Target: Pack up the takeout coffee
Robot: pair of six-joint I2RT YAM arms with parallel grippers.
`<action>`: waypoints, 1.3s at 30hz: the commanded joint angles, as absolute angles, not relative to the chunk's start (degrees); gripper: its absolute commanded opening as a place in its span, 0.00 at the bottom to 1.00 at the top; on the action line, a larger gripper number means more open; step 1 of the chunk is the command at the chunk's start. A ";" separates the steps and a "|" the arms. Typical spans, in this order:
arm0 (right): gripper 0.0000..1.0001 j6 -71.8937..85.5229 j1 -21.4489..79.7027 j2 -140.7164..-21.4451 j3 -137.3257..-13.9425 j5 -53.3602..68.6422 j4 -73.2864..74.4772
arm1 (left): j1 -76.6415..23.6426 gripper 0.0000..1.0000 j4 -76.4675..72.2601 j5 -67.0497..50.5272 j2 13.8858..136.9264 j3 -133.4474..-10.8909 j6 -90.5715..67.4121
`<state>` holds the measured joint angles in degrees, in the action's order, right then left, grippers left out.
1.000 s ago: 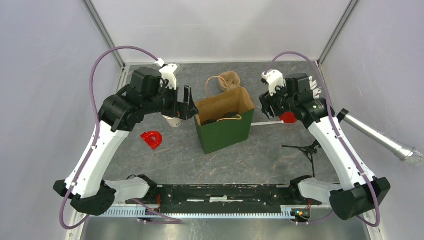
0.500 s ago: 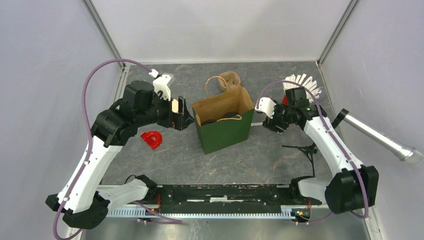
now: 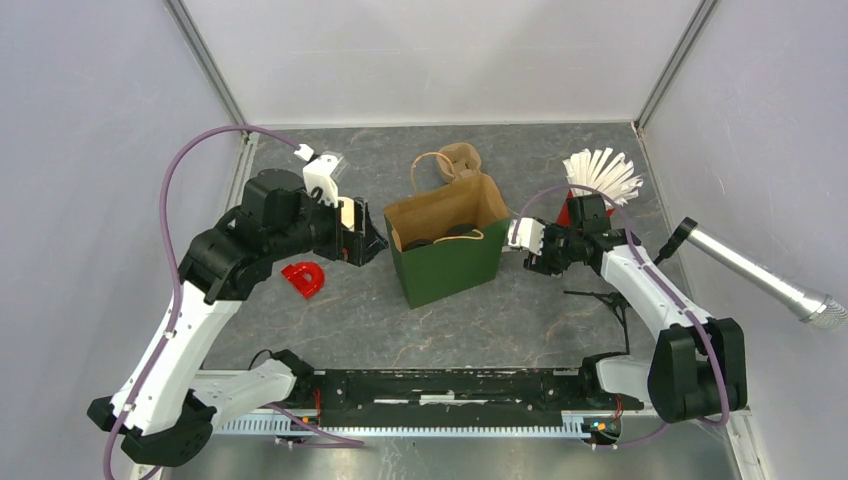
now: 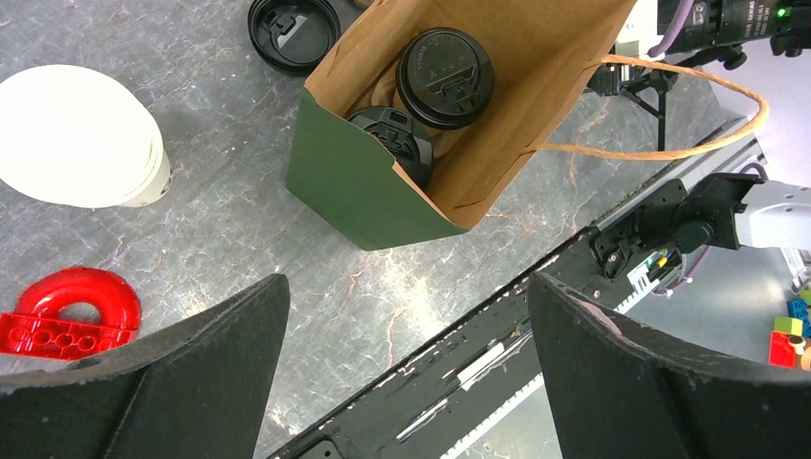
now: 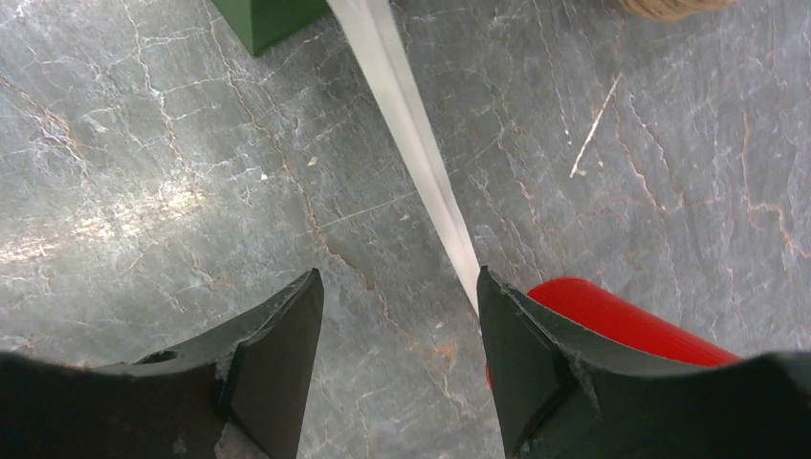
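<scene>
The takeout coffee [image 4: 445,65] stands inside the brown paper bag [image 4: 536,105] with green outer sides; only its round black lid shows. A second black-lidded thing [image 4: 397,139] sits beside it in the bag. In the top view the bag [image 3: 450,265] stands mid-table, with the coffee's lid [image 3: 461,231] dark inside. My left gripper [image 3: 368,243] hovers left of the bag, open and empty [image 4: 406,335]. On the bag's right, my right gripper [image 3: 548,258] is low over the table, open [image 5: 397,316], with nothing between its fingers.
A white straw [image 5: 411,124] lies on the table, ending at my right finger, beside the red cup [image 5: 622,320] of straws [image 3: 600,175]. A stack of white cups [image 4: 76,134], a loose black lid [image 4: 293,32] and a red toy piece [image 3: 303,278] lie left of the bag. A silver rod [image 3: 760,275] pokes in at right.
The right arm swung off the red straw cup and came down toward the table by the bag's right side. The left arm drew back slightly and lowered; its gripper stayed open.
</scene>
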<state>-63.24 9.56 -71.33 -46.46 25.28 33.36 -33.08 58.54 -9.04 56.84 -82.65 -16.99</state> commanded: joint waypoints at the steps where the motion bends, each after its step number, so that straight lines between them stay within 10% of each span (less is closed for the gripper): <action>1: 0.65 -67.11 9.18 -72.00 -43.75 29.31 24.60 | -32.85 1.00 56.43 -7.83 56.24 -82.42 -16.25; 22: 0.51 -71.45 9.13 -76.52 -37.44 34.42 9.73 | -32.80 1.00 58.13 -8.38 57.41 -82.61 -16.85; 29: 0.13 -69.11 9.11 -74.88 -36.23 33.28 5.98 | -32.80 1.00 58.97 -8.09 57.29 -82.87 -17.14; 39: 0.08 -58.48 9.14 -69.76 -36.91 27.89 0.84 | -32.81 1.00 58.52 -8.28 58.57 -84.76 -17.40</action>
<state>-64.45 9.30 -72.53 -36.12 30.22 5.56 -33.08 59.70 -9.04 58.37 -82.65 -16.99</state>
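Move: The white paper-wrapped straw lies across the table under the right hand's reach, its middle about 3 cm ahead of that hand, 2 cm left and 4 cm below. The green bag stands about 14 cm left of the hand and level with it fore and aft. The red straw cup is some 8 cm right and 5 cm ahead. From the left hand the straw is roughly 12 cm ahead, 32 cm right and 27 cm below. The right fingers close from well open and pinch the wrapped straw near its middle, after the hand has slid about 3 cm forward and 2 cm left while sinking some 3 cm to it. Still gripping, the hand then rises about 3 cm and eases forward, its fingertips having tilted up some 15 degrees in all. ##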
